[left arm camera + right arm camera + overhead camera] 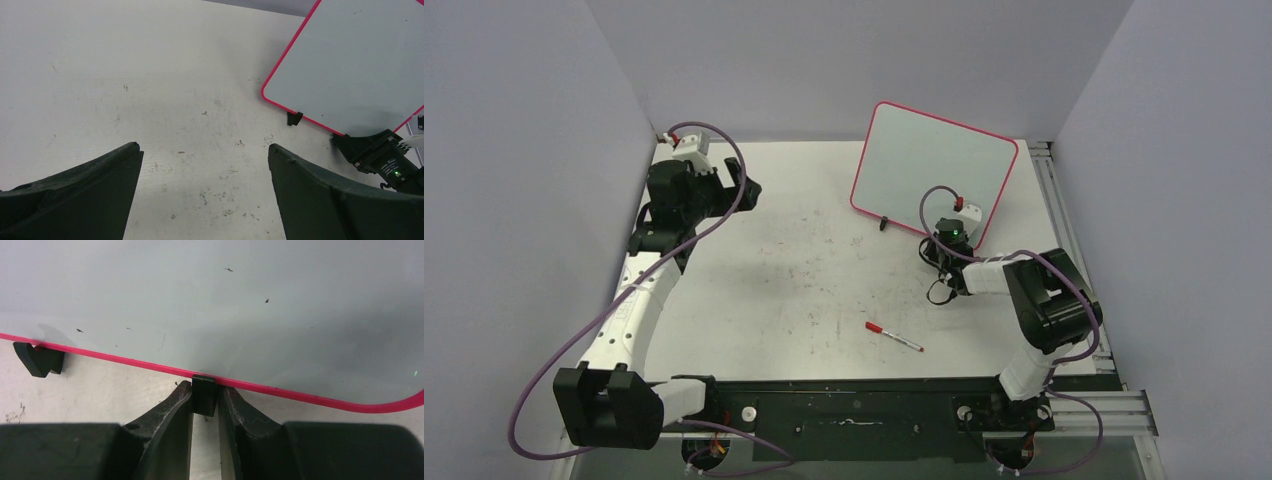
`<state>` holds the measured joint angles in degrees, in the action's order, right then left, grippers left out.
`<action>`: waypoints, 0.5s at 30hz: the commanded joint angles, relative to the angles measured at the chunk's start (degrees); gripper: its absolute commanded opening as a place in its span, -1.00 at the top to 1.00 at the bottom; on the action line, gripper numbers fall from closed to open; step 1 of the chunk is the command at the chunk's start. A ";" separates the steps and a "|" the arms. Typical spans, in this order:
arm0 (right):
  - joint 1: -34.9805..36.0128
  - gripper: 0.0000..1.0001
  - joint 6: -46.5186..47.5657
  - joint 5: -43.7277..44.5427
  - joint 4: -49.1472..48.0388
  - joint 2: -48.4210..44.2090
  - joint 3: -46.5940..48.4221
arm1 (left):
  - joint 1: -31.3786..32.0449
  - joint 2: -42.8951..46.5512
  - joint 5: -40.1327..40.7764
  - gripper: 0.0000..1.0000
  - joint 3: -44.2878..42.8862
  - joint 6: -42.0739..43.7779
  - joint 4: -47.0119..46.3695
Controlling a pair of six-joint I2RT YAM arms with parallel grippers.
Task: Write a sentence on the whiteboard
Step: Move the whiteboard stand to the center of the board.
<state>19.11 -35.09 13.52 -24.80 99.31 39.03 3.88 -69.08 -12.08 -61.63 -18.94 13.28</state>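
Note:
The whiteboard (929, 165), pale grey-white with a pink-red rim, stands tilted at the back right of the table. Its face (225, 305) carries only a few dark specks, and no sentence is written on it yet. My right gripper (204, 390) is shut on the board's black clip foot (204, 396) at the bottom rim. From above, this gripper (944, 230) sits at the board's lower right edge. My left gripper (749, 188) hangs open over the back left of the table. Only scuffed tabletop shows between its fingers (204, 149). The board (350, 65) lies off to its right.
A thin marker with a red cap (894, 337) lies flat on the table in front of the right arm. The board's other clip foot (884, 222) stands on the tabletop, also in the right wrist view (37, 359). Grey walls close in the table on three sides.

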 commanded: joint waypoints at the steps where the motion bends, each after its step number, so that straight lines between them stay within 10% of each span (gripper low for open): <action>1: 2.55 0.89 0.22 -6.32 3.03 -3.40 -2.29 | 0.95 0.14 -0.25 -0.92 0.06 0.65 -2.73; 15: 6.11 0.89 4.99 -8.57 5.25 -13.37 -9.53 | 7.68 0.07 2.05 -0.93 0.01 3.13 -1.59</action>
<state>23.97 -31.40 10.13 -19.84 89.58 31.35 9.19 -69.14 -11.07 -61.63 -17.72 13.32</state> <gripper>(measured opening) 0.215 0.963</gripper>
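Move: The right fingers already hold the right-hand clip on the whiteboard's near edge. The middle of the table lies roughly 22 cm to that hand's left, about level with it fore and aft; the board's left clip is some 12 cm left and 4 cm ahead of the hand, and the marker about 25 cm back and 11 cm left. From the open left hand, the left clip lies around 30 cm right, 6 cm ahead and 25 cm below. Keep the right fingers pinched on the whiteboard's right-hand clip and draw it back over the table, about 6 cm towards the marker's side, easing a little left and turning counter-clockwise some 10 degrees to square the board. Meanwhile swing the left gripper, still wide open and high, about 3 cm right towards the board. ##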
